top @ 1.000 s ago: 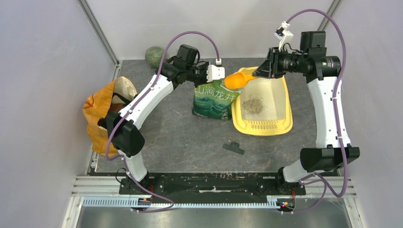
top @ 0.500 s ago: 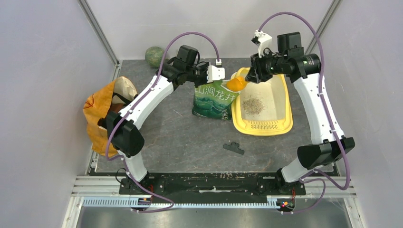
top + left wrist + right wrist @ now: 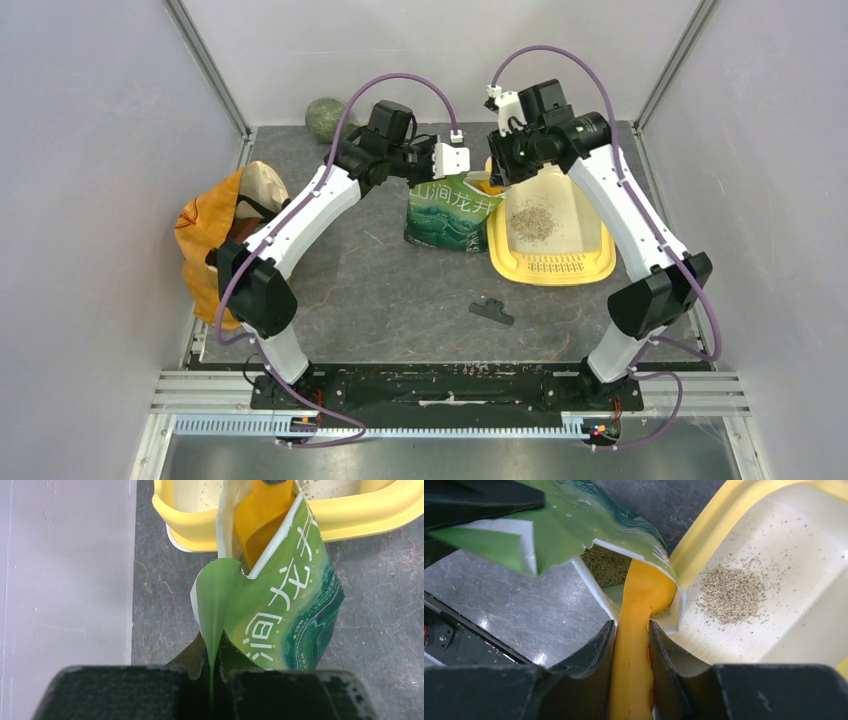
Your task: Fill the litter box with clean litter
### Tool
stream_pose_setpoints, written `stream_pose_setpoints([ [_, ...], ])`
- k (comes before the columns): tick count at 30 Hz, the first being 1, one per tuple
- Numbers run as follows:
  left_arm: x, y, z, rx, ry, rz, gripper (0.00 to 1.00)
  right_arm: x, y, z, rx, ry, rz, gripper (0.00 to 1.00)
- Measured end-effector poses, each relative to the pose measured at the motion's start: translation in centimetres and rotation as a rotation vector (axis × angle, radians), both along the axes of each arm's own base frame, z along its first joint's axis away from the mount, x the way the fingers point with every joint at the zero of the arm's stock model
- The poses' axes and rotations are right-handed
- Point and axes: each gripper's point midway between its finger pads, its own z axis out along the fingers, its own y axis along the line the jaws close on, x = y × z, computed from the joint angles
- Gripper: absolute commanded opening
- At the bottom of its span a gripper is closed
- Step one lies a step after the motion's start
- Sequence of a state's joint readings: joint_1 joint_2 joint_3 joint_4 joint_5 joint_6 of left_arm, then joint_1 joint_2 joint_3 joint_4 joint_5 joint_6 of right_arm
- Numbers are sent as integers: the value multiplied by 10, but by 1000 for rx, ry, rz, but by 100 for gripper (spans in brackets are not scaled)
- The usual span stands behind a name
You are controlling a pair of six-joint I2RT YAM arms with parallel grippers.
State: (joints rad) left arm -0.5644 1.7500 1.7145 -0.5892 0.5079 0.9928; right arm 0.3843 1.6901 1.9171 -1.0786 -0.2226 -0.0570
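The yellow litter box (image 3: 550,268) lies right of centre, with a small pile of clean litter (image 3: 533,220) in its pale basin. In the right wrist view the litter (image 3: 731,592) sits just past the box's rim (image 3: 709,530). A green pouch (image 3: 450,210) stands against the box's left side. My left gripper (image 3: 212,647) is shut on the pouch's (image 3: 285,610) top flap, which keeps its mouth open. My right gripper (image 3: 631,630) is shut on the handle of an orange scoop (image 3: 644,595). The scoop's head is dipped into the pouch's mouth, where more granules (image 3: 606,565) show.
An orange-yellow bag (image 3: 215,240) slumps at the left wall. A green round object (image 3: 325,118) rests at the back left corner. A small black clip (image 3: 492,311) lies on the mat in front of the pouch. Metal frame posts line both back corners.
My right arm has swung left from above the litter box, carrying the scoop over to the pouch and into its mouth. The left arm has kept its hold and barely moved.
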Motion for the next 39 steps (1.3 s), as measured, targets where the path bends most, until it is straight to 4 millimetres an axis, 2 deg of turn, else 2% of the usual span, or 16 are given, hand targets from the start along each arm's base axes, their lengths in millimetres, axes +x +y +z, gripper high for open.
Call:
stream_pose_setpoints([
  [5,0,0,0,-1,-2,0,2,7,5,-23,-30,62,-72,0],
  [11,-1,0,0,-4,-5,0,2,8,14,-39,-54,78,-120,0],
  [21,-1,1,-1,-3,-4,0,2,17,31,-71,-1,172,-149,0],
  [32,-1,-4,-4,-8,-13,-8,2,22,25,-82,239,336,-139,0],
  [39,-3,-3,-9,1,-1,-7,2,22,34,-93,450,443,-137,0],
])
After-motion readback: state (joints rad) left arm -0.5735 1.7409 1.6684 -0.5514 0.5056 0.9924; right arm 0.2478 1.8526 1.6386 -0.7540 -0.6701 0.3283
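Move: The scoop in my right hand already has its blade in the mouth of the green litter bag, which opens about 8 cm below that hand, 4 cm to its left and 2 cm ahead. The litter box's middle lies some 13 cm to my right hand's right, 5 cm back and 24 cm down. My left hand still pinches the bag's top edge; from it the mouth is roughly 10 cm to the right, 1 cm back and 5 cm lower. I drive the scoop deeper into the bag with my right hand, sinking about 9 cm while drifting some 3 cm left and 2 cm forward, until my fingertips come to the mouth. The descent slows in the second half as I swing the wrist some 30 degrees, bringing the fingers from forward-and-down round to point left and down. My right fingers keep the handle; my left hand keeps its pinch on the bag's edge, sinking about 1 cm. ##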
